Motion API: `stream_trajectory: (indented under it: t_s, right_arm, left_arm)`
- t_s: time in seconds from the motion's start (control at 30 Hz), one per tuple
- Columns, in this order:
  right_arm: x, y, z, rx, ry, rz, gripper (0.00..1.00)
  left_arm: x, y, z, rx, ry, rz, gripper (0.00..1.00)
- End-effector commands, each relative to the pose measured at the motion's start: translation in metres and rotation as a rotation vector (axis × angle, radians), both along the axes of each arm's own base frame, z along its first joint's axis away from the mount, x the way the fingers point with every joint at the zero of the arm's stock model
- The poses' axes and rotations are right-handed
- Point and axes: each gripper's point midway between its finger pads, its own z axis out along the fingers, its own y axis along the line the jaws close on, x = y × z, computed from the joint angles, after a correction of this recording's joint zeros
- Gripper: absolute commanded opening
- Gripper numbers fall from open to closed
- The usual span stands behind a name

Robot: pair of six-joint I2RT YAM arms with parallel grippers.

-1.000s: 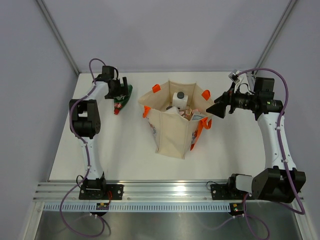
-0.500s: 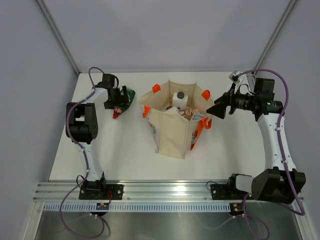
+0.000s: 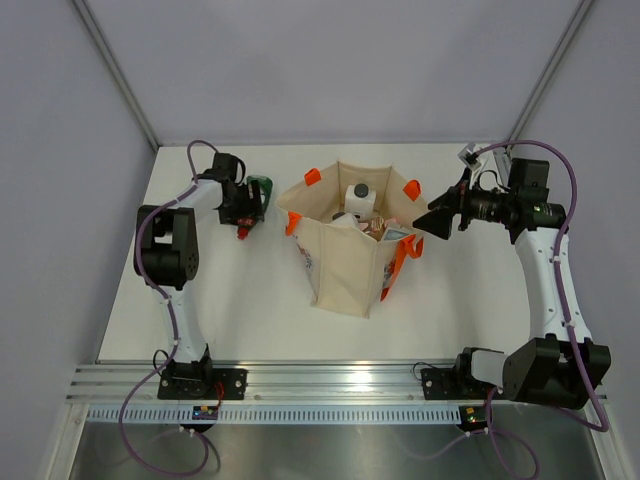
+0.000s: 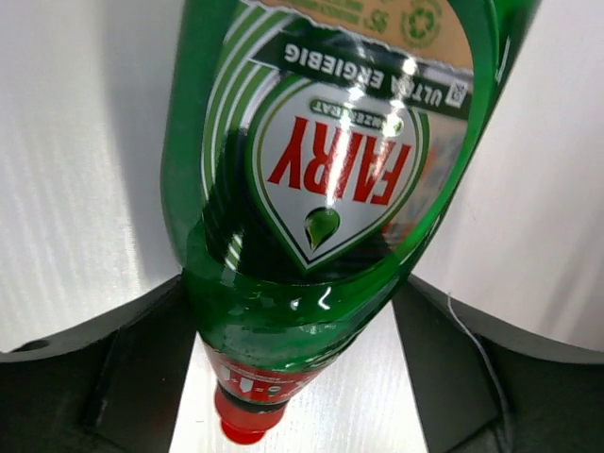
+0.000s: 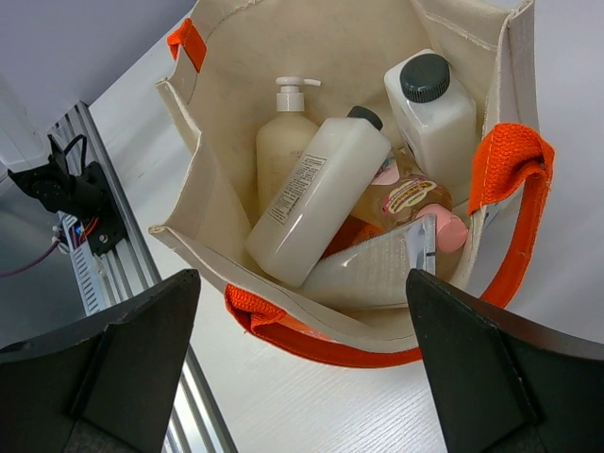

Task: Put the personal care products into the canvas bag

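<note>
A green bottle [image 3: 258, 190] with a red cap [image 4: 243, 420] lies on the white table left of the canvas bag [image 3: 345, 265]. My left gripper [image 3: 246, 206] straddles the bottle [image 4: 321, 189] near its neck, and both fingers are closing toward its sides. The beige bag [image 5: 203, 142] stands upright with orange handles. Inside it lie a cream pump bottle [image 5: 283, 151], a white black-capped bottle [image 5: 321, 198], a white jug [image 5: 434, 113], a pink clear bottle [image 5: 411, 198] and a white tube [image 5: 377, 269]. My right gripper [image 3: 428, 222] hovers open to the right of the bag's mouth, with nothing between its jaws [image 5: 302, 283].
An aluminium rail [image 3: 320, 385] runs along the near table edge, with both arm bases on it. Grey walls close the table at the back and sides. The bag stands mid-table between the two arms.
My left gripper slid right and nearer along the green bottle and its jaws narrowed onto it. The bottle shifted slightly toward the bag. The right arm stayed still.
</note>
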Motion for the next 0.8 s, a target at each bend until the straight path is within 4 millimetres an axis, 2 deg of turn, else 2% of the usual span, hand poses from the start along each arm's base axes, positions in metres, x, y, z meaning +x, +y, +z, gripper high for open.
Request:
stream_trajectory:
  t_s: [0.0, 0.03, 0.07, 0.13, 0.17, 0.27, 0.3, 0.33, 0.4, 0.43, 0.47, 0.57, 0.6, 0.63, 0.67, 0.7, 0.73, 0.77]
  right_arm:
    - [-0.003, 0.001, 0.014, 0.015, -0.066, 0.017, 1.00]
    - [-0.004, 0.001, 0.013, 0.014, -0.066, 0.017, 0.99]
    - [-0.004, 0.000, 0.013, 0.015, -0.066, 0.017, 0.99]
    - [-0.005, 0.000, 0.013, 0.017, -0.070, 0.017, 0.99]
    - [-0.005, 0.000, 0.014, 0.019, -0.070, 0.018, 1.00]
    - [-0.007, 0.001, 0.016, 0.019, -0.077, 0.025, 1.00]
    - [-0.009, 0.001, 0.015, 0.021, -0.067, 0.031, 0.99]
    - [-0.011, 0.002, 0.017, 0.020, -0.085, 0.046, 0.99]
    - [-0.016, 0.004, 0.019, 0.025, -0.076, 0.063, 1.00]
    - [-0.018, 0.006, 0.023, 0.027, -0.102, 0.089, 0.99]
    - [-0.024, 0.007, 0.023, 0.035, -0.082, 0.104, 1.00]
    - [-0.029, 0.009, 0.032, 0.021, -0.145, 0.167, 0.99]
    - [-0.037, 0.011, 0.031, 0.029, -0.116, 0.185, 0.99]
    - [-0.035, 0.011, 0.035, 0.003, -0.179, 0.210, 0.99]
    - [-0.044, 0.012, 0.034, 0.007, -0.156, 0.227, 0.99]
    - [-0.047, 0.014, 0.034, -0.003, -0.177, 0.249, 0.99]
    - [-0.048, 0.017, 0.036, -0.038, -0.252, 0.294, 0.99]
    - [-0.057, 0.020, 0.034, -0.044, -0.239, 0.318, 0.99]
  left_arm:
    - [-0.003, -0.013, -0.001, -0.048, 0.004, -0.057, 0.76]
    - [-0.003, -0.013, -0.002, -0.047, 0.006, -0.057, 0.69]
    - [-0.003, -0.013, -0.001, -0.046, 0.003, -0.056, 0.58]
    - [-0.001, -0.012, 0.000, -0.046, -0.005, -0.049, 0.49]
    - [0.000, -0.012, 0.000, -0.047, -0.011, -0.045, 0.38]
    - [0.003, -0.019, 0.010, -0.083, -0.047, -0.050, 0.23]
    - [-0.001, -0.021, 0.010, -0.098, -0.048, -0.055, 0.14]
    - [0.004, -0.024, 0.026, -0.116, -0.104, -0.066, 0.11]
    - [0.001, -0.035, 0.043, -0.168, -0.146, -0.106, 0.04]
    - [-0.004, -0.036, 0.047, -0.182, -0.158, -0.116, 0.02]
    - [-0.007, -0.043, 0.067, -0.219, -0.199, -0.147, 0.02]
    - [-0.021, -0.054, 0.088, -0.299, -0.226, -0.191, 0.00]
    - [-0.025, -0.056, 0.105, -0.325, -0.257, -0.188, 0.00]
    - [-0.030, -0.058, 0.110, -0.345, -0.260, -0.191, 0.00]
    - [-0.039, -0.061, 0.110, -0.377, -0.242, -0.195, 0.00]
    - [-0.045, -0.062, 0.119, -0.394, -0.253, -0.198, 0.00]
    - [-0.051, -0.064, 0.119, -0.412, -0.239, -0.201, 0.00]
    - [-0.061, -0.066, 0.115, -0.442, -0.210, -0.201, 0.00]
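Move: The green bottle lies between the left fingers, its middle about 4 cm farther out, 1 cm to the right and 2 cm lower than that hand. The canvas bag's middle is roughly 12 cm nearer the base, 23 cm to the hand's right and 8 cm higher; its left orange handle stands about 12 cm nearer, 11 cm right and 18 cm up. From the right hand the bottle is some 18 cm ahead, 36 cm left and 27 cm below. Finish closing the left gripper on the green bottle near its neck end, edging a centimetre to the right, then lift it about 7 cm while drawing back 5 cm and rightwards towards the bag, fingertips swinging some 15 degrees to the right. Late on, ease the open, empty right hand back and up by about 3 cm each, turning it slightly counter-clockwise. ##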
